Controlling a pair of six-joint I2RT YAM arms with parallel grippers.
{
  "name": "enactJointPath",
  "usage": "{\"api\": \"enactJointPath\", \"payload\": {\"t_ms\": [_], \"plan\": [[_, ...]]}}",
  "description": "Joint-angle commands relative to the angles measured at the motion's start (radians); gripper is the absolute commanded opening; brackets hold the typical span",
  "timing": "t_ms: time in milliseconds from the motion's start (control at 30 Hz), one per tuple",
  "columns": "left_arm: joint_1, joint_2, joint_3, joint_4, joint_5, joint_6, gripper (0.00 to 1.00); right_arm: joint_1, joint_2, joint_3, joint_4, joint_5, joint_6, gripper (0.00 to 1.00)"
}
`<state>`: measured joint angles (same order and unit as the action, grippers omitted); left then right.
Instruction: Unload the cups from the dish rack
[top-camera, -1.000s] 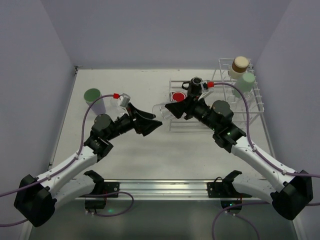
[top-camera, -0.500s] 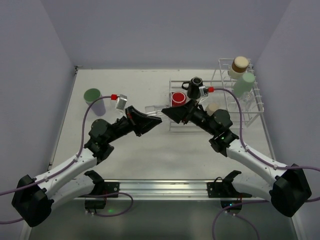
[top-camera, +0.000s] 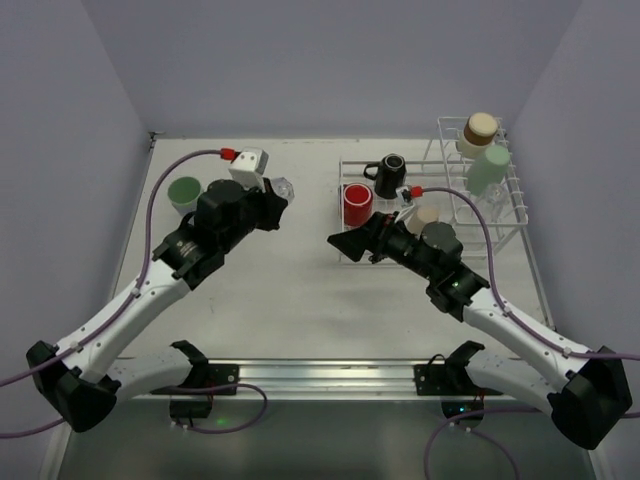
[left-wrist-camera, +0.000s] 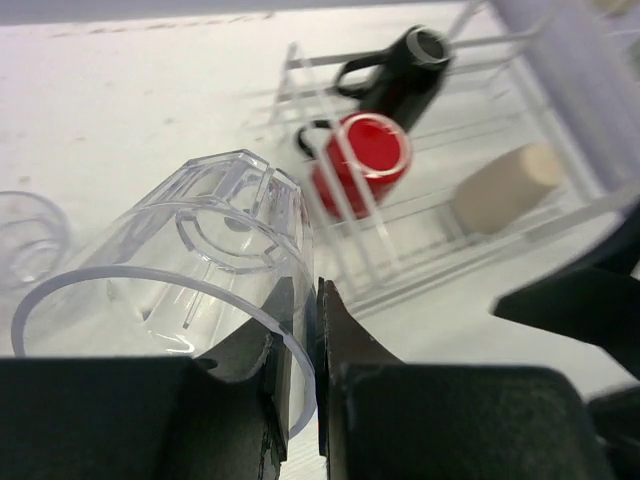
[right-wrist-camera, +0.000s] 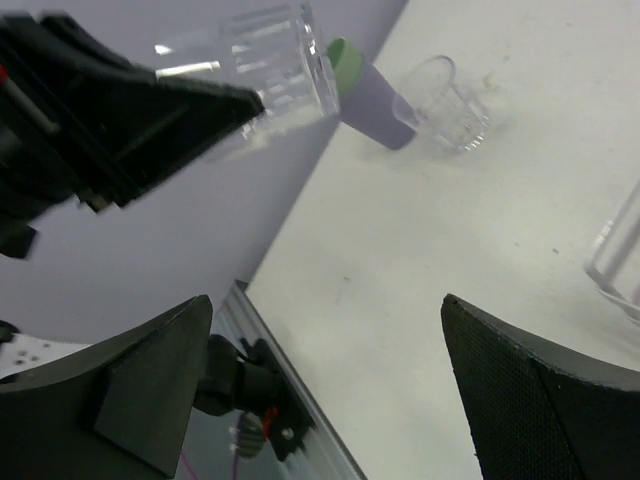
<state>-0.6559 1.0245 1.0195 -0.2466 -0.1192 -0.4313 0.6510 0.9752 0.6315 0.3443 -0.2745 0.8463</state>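
Note:
My left gripper (left-wrist-camera: 312, 300) is shut on the rim wall of a clear glass (left-wrist-camera: 205, 260), one finger inside and one outside, and holds it tilted above the table. From above, that glass (top-camera: 281, 187) hangs right of the lavender tumbler (top-camera: 185, 193) with the green inside. My right gripper (top-camera: 345, 242) stands wide open and empty at the front left of the dish rack (top-camera: 372, 252). A red mug (top-camera: 357, 203), a black mug (top-camera: 390, 172) and a cream cup (top-camera: 427, 215) are in the low basket. A tan-brown cup (top-camera: 481, 128) and a pale green cup (top-camera: 487, 168) sit on the upright part.
A second clear glass (right-wrist-camera: 445, 105) stands on the table beside the lavender tumbler (right-wrist-camera: 365, 85). Grey walls close in the table on the left, back and right. A metal rail (top-camera: 320, 375) runs along the near edge.
The left gripper shut on the clear glass that the right gripper held, then carried it left and back toward the lavender tumbler. The right gripper opened wide and drew back slightly.

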Motion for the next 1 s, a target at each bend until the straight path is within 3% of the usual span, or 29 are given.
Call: {"api": "enactJointPath", "payload": {"t_ms": [0,267,533,967], "plan": [[0.053,0.156,0.183,-0.292,-0.180,0.141,0.00,0.002,-0.036,0.068,-0.189,0.057,-0.142,0.99],[0.266,0.456,0.428,-0.413,-0.105,0.223,0.00,0.002,-0.136,0.066,-0.326,0.109,-0.262,0.99],[0.306,0.606,0.518,-0.473,-0.145,0.256,0.00,0.001,-0.127,0.040,-0.294,0.106,-0.270,0.99],[0.368,0.752,0.577,-0.519,-0.082,0.278,0.00,0.001,-0.098,0.033,-0.301,0.133,-0.280,0.99]]}}
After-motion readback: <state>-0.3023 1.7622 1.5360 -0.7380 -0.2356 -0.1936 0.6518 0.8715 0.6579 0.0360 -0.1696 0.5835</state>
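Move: The left hand, pinching a clear cup by its rim, has the other clear cup, standing on the table, about 13 cm ahead, 11 cm to its left and some 25 cm lower. The purple cup with the green one in it stands about 8 cm further left of that clear cup, level with it front to back. From the empty right hand the standing clear cup lies roughly 18 cm ahead and 25 cm to the left, well below. Forward, left and down in one quick sweep, about 13 cm out, 12 cm left and 15 cm down, the left hand carries its clear cup to above the standing clear cup, slowing over the second half. On the way the wrist rolls its left side up and tips the fingers some 40 degrees steeper towards the table; the pinch on the rim holds. The right hand, open and empty, drifts about 3 cm right and 3 cm down. ##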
